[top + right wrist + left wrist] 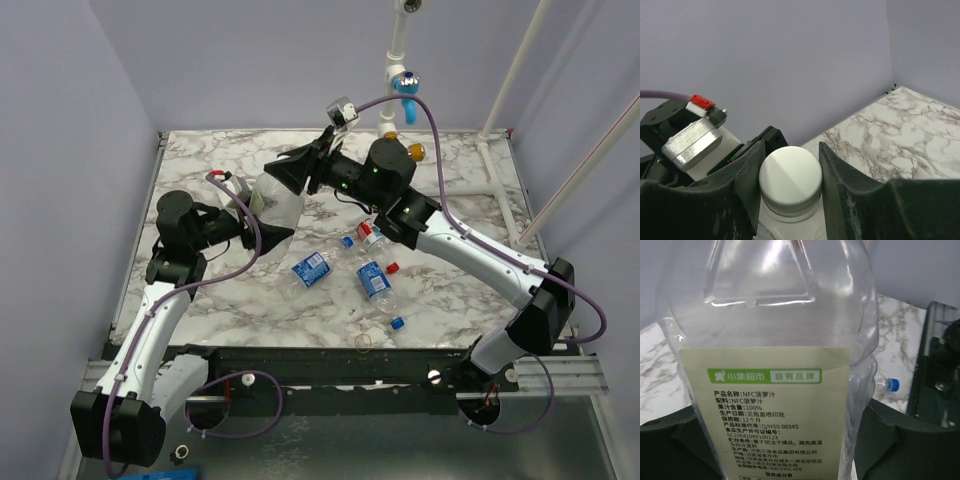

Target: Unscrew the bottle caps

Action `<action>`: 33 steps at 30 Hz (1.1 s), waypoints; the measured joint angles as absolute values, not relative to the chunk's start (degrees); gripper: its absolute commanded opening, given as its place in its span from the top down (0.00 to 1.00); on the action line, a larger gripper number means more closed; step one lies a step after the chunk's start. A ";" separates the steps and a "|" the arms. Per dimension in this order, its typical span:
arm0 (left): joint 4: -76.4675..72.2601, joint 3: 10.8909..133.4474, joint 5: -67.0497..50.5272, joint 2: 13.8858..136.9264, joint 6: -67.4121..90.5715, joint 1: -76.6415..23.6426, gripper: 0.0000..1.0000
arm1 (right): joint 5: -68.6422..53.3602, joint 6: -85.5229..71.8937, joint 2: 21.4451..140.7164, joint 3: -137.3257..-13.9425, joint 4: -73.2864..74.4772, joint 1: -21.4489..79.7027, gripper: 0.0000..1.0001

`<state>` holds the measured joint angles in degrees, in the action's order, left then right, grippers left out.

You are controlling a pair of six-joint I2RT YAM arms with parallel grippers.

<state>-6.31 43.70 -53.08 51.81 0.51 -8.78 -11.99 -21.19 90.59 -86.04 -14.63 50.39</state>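
My left gripper (790, 442) is shut on the body of a wide clear bottle (775, 340) with a pale printed label, holding it above the table. My right gripper (791, 150) is shut on that bottle's white screw cap (790, 175), one finger pressed on each side. From above, both grippers meet at this bottle (280, 203), left gripper (262, 228) low on it, right gripper (300, 172) at its top. Small clear bottles lie on the marble: one with a blue label (312, 268) and blue cap (347, 241), another blue-labelled one (375, 281), and one with a red cap (365, 229).
A red cap (393, 267) and a blue cap (397, 322) sit on the necks of small bottles. A yellowish rubber-band ring (362, 342) sits by the table's near edge. A white pipe stand (397, 60) rises at the back. Purple walls enclose the table.
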 measured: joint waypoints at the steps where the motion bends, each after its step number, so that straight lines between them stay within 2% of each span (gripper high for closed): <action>1: -6.35 44.16 -54.85 52.36 1.54 -8.86 0.87 | -13.06 -20.69 90.02 -85.34 -15.33 50.28 1.00; 11: -10.72 48.25 -74.52 54.24 12.84 -9.13 0.89 | -29.52 -17.52 84.20 -82.89 -18.48 50.13 0.99; 12: -11.20 48.36 -76.03 54.22 13.32 -9.13 0.88 | -31.35 -17.45 84.03 -82.94 -18.65 50.11 0.96; 13: -11.51 48.36 -77.12 54.19 13.69 -9.13 0.88 | -32.93 -17.37 83.96 -83.02 -18.65 50.04 0.89; 14: -11.62 48.36 -77.84 54.17 13.96 -9.13 0.88 | -34.24 -17.15 83.96 -83.20 -18.57 49.95 0.78; 15: -11.66 48.36 -78.46 54.17 14.09 -9.13 0.88 | -35.09 -16.99 83.96 -83.31 -18.31 49.84 0.48; 17: -11.62 48.36 -78.83 54.17 14.26 -9.13 0.86 | -35.33 -16.32 83.96 -83.64 -17.43 49.82 0.07; 18: -11.42 48.36 -78.81 54.17 14.46 -9.13 0.84 | -34.94 -16.12 83.92 -83.90 -16.53 49.89 0.00; 21: -9.91 48.36 -76.12 54.04 13.67 -9.13 0.78 | -28.08 -14.90 83.66 -84.25 -14.22 50.61 0.00; 26: -6.92 48.31 -65.87 52.47 6.92 -9.13 0.78 | -13.63 -16.10 83.18 -84.68 -11.99 51.09 0.00; 30: -5.39 47.83 -57.49 51.53 -1.30 -9.13 0.79 | -5.13 -18.17 85.10 -90.65 -6.72 51.44 0.00; 33: -4.80 46.92 -53.15 51.22 -5.13 -9.13 0.79 | -1.58 -19.22 86.46 -94.21 -4.99 51.88 0.05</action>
<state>-4.80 46.92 -53.15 51.22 -5.13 -9.13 -1.58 -19.22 86.46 -94.21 -4.99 51.88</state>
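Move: The white cap sits between the right fingers, with the clear juice bottle upright beneath it. From the left hand, which holds the bottle's body, the cap is about 12 cm up, 5 cm to the right and 3 cm ahead. On the table, some 39 cm below the right hand, one blue-label bottle lies 3 cm ahead of it, another 17 cm right and 3 cm back, and the red-label bottle 17 cm right and 9 cm ahead. Back towards the base and slightly up, some 8 cm, both hands go together, the right, pinching the cap, turning about 20 degrees counter-clockwise while the left turns the gripped bottle clockwise. There the right fingers open wide off the cap; both hands swing forward again and turn back, the right ending about 6 cm higher and a little right of its start, the left still holding the bottle. ##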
